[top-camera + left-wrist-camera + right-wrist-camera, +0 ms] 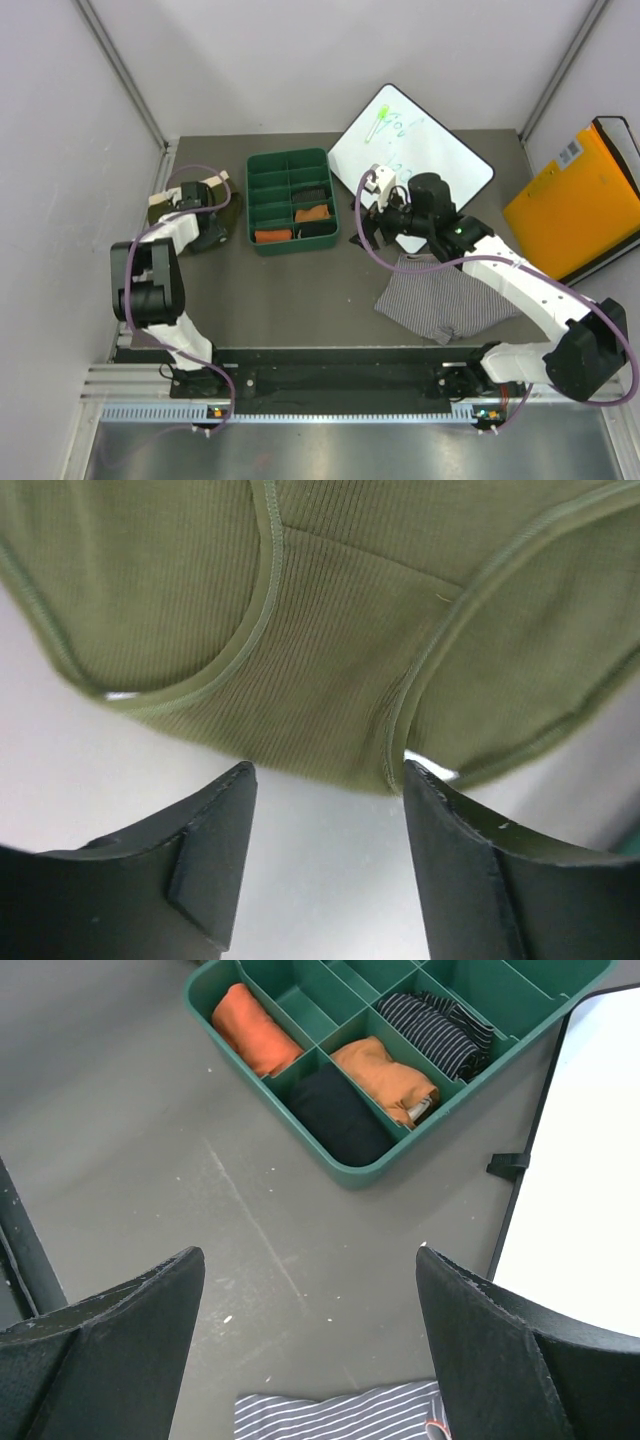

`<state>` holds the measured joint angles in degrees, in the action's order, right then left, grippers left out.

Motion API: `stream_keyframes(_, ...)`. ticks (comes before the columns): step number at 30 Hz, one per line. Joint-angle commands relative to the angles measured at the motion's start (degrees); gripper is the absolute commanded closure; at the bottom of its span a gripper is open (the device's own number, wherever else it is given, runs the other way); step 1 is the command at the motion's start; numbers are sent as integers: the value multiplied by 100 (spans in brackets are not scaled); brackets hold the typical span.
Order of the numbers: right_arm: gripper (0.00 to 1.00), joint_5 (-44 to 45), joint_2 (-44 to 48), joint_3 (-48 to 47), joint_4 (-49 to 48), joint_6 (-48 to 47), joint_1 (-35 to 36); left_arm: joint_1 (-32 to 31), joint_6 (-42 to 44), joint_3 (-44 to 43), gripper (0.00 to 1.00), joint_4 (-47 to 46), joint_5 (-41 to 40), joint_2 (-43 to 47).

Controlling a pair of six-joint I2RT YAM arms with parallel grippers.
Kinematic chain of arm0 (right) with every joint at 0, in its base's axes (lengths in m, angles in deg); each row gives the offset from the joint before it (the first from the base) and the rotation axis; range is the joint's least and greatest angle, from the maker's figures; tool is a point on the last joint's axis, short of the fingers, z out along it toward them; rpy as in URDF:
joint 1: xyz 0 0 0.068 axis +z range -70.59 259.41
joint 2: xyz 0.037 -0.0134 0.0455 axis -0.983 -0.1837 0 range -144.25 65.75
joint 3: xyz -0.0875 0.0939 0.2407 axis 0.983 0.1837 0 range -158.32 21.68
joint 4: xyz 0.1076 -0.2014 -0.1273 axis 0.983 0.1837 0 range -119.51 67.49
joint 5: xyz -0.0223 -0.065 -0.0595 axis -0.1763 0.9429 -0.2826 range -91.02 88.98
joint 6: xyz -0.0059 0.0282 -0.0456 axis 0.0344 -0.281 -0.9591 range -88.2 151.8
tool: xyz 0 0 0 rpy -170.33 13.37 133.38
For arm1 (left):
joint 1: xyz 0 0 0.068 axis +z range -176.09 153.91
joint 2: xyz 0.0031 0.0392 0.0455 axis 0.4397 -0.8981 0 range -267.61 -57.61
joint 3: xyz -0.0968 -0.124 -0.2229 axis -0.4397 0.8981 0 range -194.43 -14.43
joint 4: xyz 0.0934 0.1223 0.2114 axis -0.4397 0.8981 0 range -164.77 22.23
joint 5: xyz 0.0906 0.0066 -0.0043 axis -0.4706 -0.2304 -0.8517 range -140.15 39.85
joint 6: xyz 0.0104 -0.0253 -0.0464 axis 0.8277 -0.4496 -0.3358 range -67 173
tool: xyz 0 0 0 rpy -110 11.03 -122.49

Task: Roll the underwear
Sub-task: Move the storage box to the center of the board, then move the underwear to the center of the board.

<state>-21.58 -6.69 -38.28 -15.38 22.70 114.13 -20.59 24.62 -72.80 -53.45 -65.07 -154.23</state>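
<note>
Olive green underwear point(330, 630) lies spread flat at the table's far left point(228, 212). My left gripper point(325, 770) hovers low over its near edge, open, with only bare table between the fingers; the right fingertip point(425, 780) sits at the cloth's hem. In the top view the left gripper point(205, 225) covers most of this piece. Grey-white striped underwear point(440, 300) lies spread flat right of centre, partly under the right arm. My right gripper point(372, 225) hangs wide open above the table just beyond it, with the striped edge point(340, 1415) below the fingers and nothing held.
A green divided tray point(252, 200) stands at the back centre, with rolled orange, black and striped cloth in its compartments point(360, 1172). A whiteboard point(440, 165) with a green marker point(380, 120) lies to the right. An orange folder point(580, 200) leans at the far right.
</note>
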Motion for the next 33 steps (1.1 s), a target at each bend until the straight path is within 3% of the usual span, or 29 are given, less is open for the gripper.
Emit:
stream_keyframes(1, 15, -168, 187, 11, -288, 75, 8, 48, 43, -315, 37, -330, -99, -374)
stream_keyframes(7, 15, -492, 55, 107, -454, 417, 8, 48, 114, -491, 46, -304, -108, -700)
stream_keyframes(10, 15, -739, -102, 274, -648, 663, 26, 48, 114, -544, 63, -217, -73, -823)
stream_keyframes(11, 15, -844, -181, 310, -683, 734, 43, 48, 114, -553, 75, -207, -64, -850)
stream_keyframes(15, 16, -976, -839, 371, -806, 866, 289, 48, 79, -448, 100, -172, -3, -894)
stream_keyframes(27, 18, -845, -2695, -270, -1561, 1552, 545, -13, -475, 958, 100, -339, 1078, 458)
stream_keyframes(33, 18, -143, -3512, -902, -1572, 1587, 536, -93, -686, 1600, 100, -208, 1245, 1398)
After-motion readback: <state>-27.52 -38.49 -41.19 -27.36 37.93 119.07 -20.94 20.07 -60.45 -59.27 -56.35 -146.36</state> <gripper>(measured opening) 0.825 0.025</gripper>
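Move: The left hand is just above the table at the green underwear's crotch, which lies some 2 cm ahead, 1 cm left and 2 cm below. The storage box's middle is about 8 cm ahead and 20 cm right of that hand. From the right hand the box's middle is roughly 13 cm ahead, 15 cm left and 18 cm down. The whiteboard is about 20 cm ahead and 10 cm right of it, the striped cloth 7 cm back and 19 cm right. Easing forward and slightly down onto the green underwear, the left hand shuts its fingers to pinch the crotch, then drags it about 6 cm back and 4 cm left at table height, its left side dipping slightly. The open right hand drops about 16 cm and goes some 8 cm left, tipping down nearly 30 degrees, close to the storage box's near right corner. ##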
